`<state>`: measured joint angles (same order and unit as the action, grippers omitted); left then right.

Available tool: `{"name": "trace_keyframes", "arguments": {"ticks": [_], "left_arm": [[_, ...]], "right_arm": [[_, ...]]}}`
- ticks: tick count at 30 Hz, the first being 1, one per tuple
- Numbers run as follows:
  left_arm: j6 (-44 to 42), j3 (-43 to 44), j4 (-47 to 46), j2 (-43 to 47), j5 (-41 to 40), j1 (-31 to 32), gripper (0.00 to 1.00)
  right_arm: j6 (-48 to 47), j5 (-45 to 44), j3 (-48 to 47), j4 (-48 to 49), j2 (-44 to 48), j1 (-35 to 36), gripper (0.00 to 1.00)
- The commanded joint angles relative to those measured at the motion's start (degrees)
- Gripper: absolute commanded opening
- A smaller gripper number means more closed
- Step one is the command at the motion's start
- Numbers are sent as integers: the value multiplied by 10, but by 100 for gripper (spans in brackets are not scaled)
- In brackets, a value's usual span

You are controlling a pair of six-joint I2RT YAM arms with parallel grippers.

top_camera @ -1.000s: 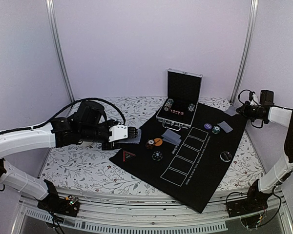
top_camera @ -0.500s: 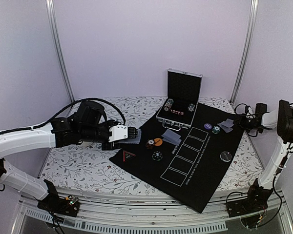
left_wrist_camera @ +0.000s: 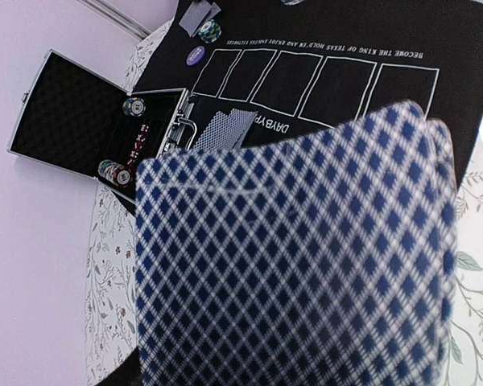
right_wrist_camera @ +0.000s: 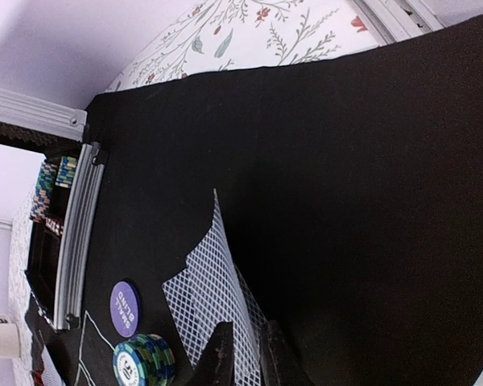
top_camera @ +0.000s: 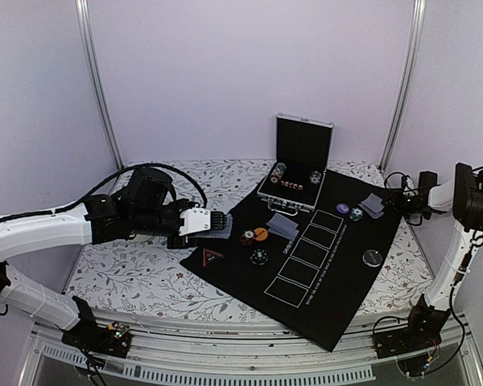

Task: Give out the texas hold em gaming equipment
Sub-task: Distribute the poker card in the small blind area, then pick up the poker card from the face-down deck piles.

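My left gripper [top_camera: 213,224] holds a deck of playing cards [left_wrist_camera: 290,265] over the left corner of the black mat [top_camera: 330,281]. The deck's blue-checked back fills the left wrist view and hides the jaws. At the mat's far right corner my right gripper [right_wrist_camera: 245,354] is low. Its fingers [right_wrist_camera: 221,358] stand a narrow gap apart around a bowed card [right_wrist_camera: 213,273], which lies over another card. Beside these cards [top_camera: 373,206] are a purple button [right_wrist_camera: 124,308] and a chip stack [right_wrist_camera: 144,362]. An orange button [top_camera: 260,234], two more cards [top_camera: 283,223] and a chip [top_camera: 258,256] lie mid-mat.
An open metal case [top_camera: 298,165] with chips [top_camera: 279,170] inside it stands at the mat's far edge. A black disc [top_camera: 373,257] lies on the right of the mat and a small red triangle [top_camera: 212,256] on its left corner. Flowered cloth [top_camera: 129,273] covers the table.
The right gripper has come down and in to the cards at the mat's far right corner, and its jaws have just parted a little. The left arm and deck have not moved.
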<state>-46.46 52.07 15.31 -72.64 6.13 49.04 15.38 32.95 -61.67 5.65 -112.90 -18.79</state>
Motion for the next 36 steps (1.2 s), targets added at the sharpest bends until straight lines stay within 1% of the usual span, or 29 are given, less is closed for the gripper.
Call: {"name": "trace_keyframes", "arguments": {"ticks": [1, 2, 4, 5, 6, 8, 9, 10, 11, 13, 15, 17, 19, 21, 23, 26, 28, 31, 34, 36], "left_arm": [[-2, -4, -5, 8, 1, 8, 49], [-2, -5, -5, 8, 2, 8, 49], [-3, -4, -5, 9, 2, 8, 49], [-3, -4, -5, 10, 2, 8, 49], [-3, -4, -5, 10, 2, 8, 49], [-3, -4, -5, 11, 2, 8, 49], [-3, -4, -5, 11, 2, 9, 49], [-3, -3, -5, 11, 2, 8, 49], [-3, -3, -5, 11, 2, 9, 49], [-3, -3, -5, 11, 2, 8, 49], [-3, -2, -5, 11, 2, 8, 49], [-2, -2, -5, 11, 1, 8, 49], [-2, -1, -5, 12, 1, 8, 49], [-2, -1, -5, 13, 1, 9, 49], [-2, -1, -5, 14, 1, 8, 49], [-2, -2, -7, 15, 2, 8, 49], [-3, -2, -7, 15, 2, 8, 49], [-2, -2, -8, 15, 1, 8, 49], [-2, -1, -9, 14, 1, 8, 49], [-2, -1, -8, 14, 1, 8, 49]], "right_arm": [[-9, -24, -18, -27, 6, -1, 23], [-12, -32, -21, -35, 15, -1, 26], [-16, -49, -28, -54, 31, -1, 36], [-17, -60, -35, -64, 39, 0, 42], [-19, -75, -40, -75, 49, -1, 50], [-20, -101, -53, -97, 74, 1, 70], [-19, -117, -59, -111, 88, 6, 83], [-21, -136, -66, -123, 104, 15, 98], [-26, -157, -71, -137, 120, 30, 99], [-44, -207, -97, -169, 149, 73, 99], [-65, -255, -119, -200, 174, 129, 99], [-84, -278, -133, -219, 200, 188, 99], [-87, -246, -134, -215, 226, 235, 99], [-72, -193, -127, -199, 249, 281, 99], [-54, -163, -120, -183, 264, 340, 99], [-48, -84, -111, -148, 267, 428, 99], [-24, -38, -106, -123, 260, 490, 99], [5, 3, -120, -122, 239, 543, 99], [54, 54, -115, -90, 221, 589, 99], [77, 72, -114, -77, 208, 614, 99]]}}
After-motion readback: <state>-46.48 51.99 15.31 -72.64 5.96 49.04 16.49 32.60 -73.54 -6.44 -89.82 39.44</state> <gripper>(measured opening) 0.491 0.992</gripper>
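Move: Just ahead of the right fingertips, about 3 cm forward and 3 cm left, is the poker card they hold at the small blind area, tilted over the card laid there before. The chip stack is some 9 cm left and 1 cm back, the small blind button 14 cm left, level. The deck in the left hand is 57 cm left, 19 cm back, 12 cm higher. From the left hand the card lies 24 cm ahead, 57 cm right, 16 cm below. Opening its fingers wide, the right hand lets go of the poker card almost on the spot, then climbs clear and sweeps fast to the left, about 44 cm in all, ending some 23 cm higher and 17 cm back. It heads over the mat towards the deck, its wrist turning counter-clockwise by over 50 degrees and its fingers tipping up. The left hand keeps holding the deck still. ##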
